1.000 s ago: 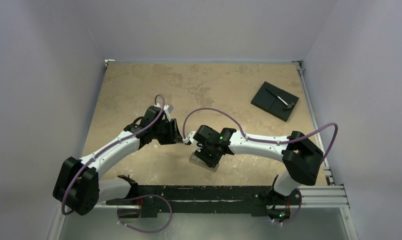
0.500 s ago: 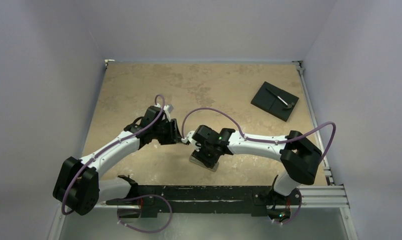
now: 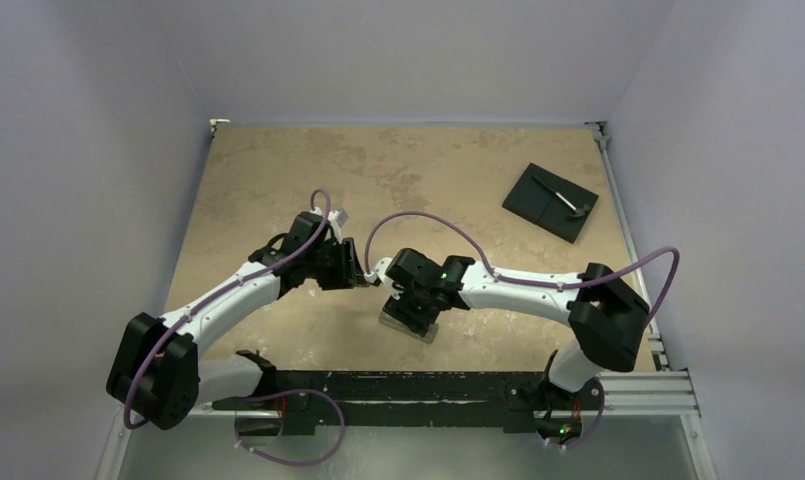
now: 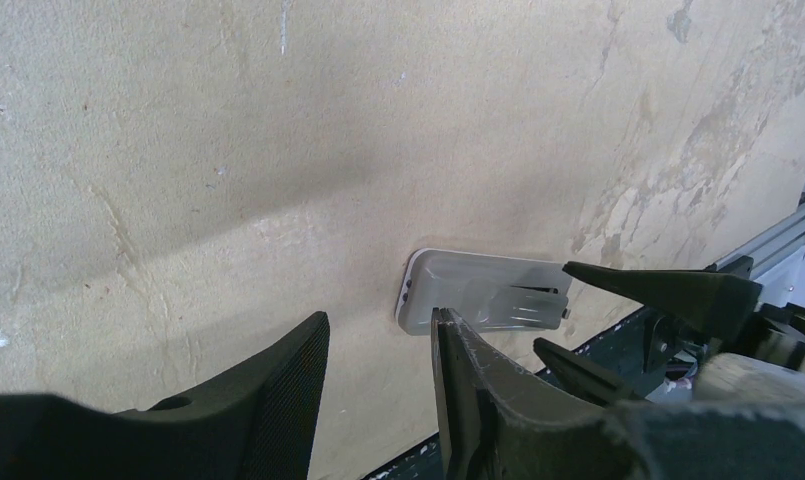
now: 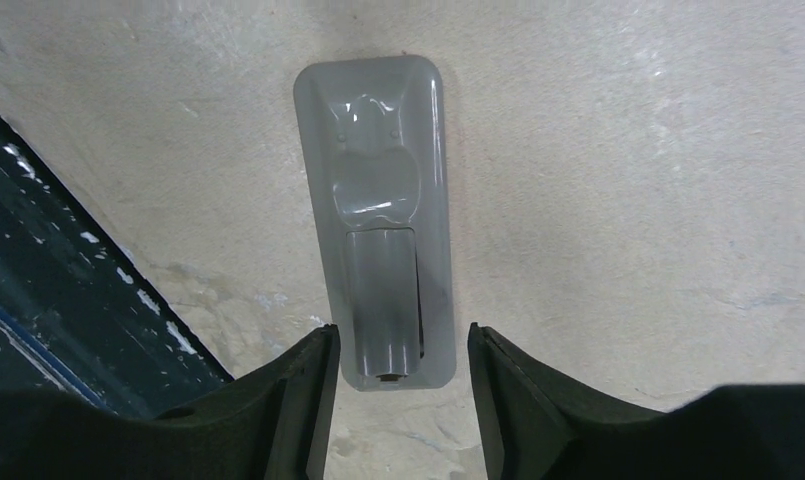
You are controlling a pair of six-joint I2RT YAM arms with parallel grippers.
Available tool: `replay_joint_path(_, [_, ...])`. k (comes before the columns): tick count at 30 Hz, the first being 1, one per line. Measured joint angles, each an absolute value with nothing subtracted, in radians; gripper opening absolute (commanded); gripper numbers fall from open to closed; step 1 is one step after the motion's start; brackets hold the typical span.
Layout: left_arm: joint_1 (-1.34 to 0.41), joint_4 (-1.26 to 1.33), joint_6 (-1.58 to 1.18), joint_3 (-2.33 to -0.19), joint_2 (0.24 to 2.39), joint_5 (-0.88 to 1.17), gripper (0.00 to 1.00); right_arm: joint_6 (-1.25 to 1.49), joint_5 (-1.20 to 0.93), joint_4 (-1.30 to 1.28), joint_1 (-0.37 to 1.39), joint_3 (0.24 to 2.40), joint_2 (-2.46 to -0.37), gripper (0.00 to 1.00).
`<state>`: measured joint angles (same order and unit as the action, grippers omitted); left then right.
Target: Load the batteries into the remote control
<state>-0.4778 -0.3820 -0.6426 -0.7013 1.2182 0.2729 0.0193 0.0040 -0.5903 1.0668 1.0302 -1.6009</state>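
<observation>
The remote control point(image 5: 383, 200) lies grey back up on the table near the front edge, its back cover in place. It also shows in the left wrist view, remote control point(image 4: 483, 290), and its corner peeks out under the right wrist, remote control point(image 3: 426, 333). My right gripper point(image 5: 401, 340) is open, its fingers standing either side of the remote's near end with a gap on both sides. My left gripper point(image 4: 378, 320) is open and empty just left of the remote, over bare table. The batteries are out of view.
A black square plate point(image 3: 551, 201) with a thin tool on it lies at the back right. The dark mounting rail point(image 3: 408, 385) runs along the near edge, close to the remote. The two wrists sit nearly touching at mid-table, with the right fingers point(image 4: 668, 290) in the left wrist view.
My right gripper's jaws have spread wider around the remote's end, and the right arm has shifted very slightly. The left arm and the remote have stayed put.
</observation>
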Motion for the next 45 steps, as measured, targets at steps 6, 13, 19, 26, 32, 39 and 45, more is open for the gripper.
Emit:
replay_joint_path(6, [-0.478,-0.382,-0.643,-0.701,1.218,0.276,0.42,0.035,0.035,-0.604,1.067,1.048,-1.542,0.57])
replay_joint_path(13, [-0.478,-0.378,-0.643,-0.701,1.218,0.278,0.42,0.075,0.034,-0.628,1.067,1.05,-1.492,0.15])
replay_joint_path(19, [-0.478,-0.371,-0.643,-0.705,1.218,0.281,0.42,0.121,0.034,-0.636,1.067,1.05,-1.485,0.0])
replay_joint_path(26, [-0.478,-0.366,-0.643,-0.709,1.218,0.281,0.42,0.155,0.035,-0.632,1.067,1.03,-1.486,0.0])
replay_joint_path(32, [-0.478,-0.366,-0.643,-0.709,1.218,0.281,0.42,0.165,0.035,-0.623,1.067,1.026,-1.513,0.0])
replay_joint_path(39, [-0.478,-0.364,-0.643,-0.71,1.222,0.281,0.42,0.165,0.032,-0.604,1.067,1.015,-1.567,0.0])
replay_joint_path(45, [-0.478,-0.364,-0.643,-0.71,1.227,0.281,0.42,0.165,0.026,-0.597,1.066,1.013,-1.59,0.0])
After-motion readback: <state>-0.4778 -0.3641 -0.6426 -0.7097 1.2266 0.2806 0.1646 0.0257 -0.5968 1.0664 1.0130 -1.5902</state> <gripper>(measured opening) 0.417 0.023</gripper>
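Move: The remote's battery cover lies just under the right hand's open fingers, its middle roughly 1 cm to the left, level fore and aft, and 1 cm below. The remote's middle is about 4 cm left of this hand, 1 cm farther out and 1 cm lower. From the idle left hand, the battery cover is some 7 cm back, 11 cm to the right and 4 cm below. The right hand rises about 4 cm, shuts its empty fingers, then lowers the closed tips onto the battery cover. ##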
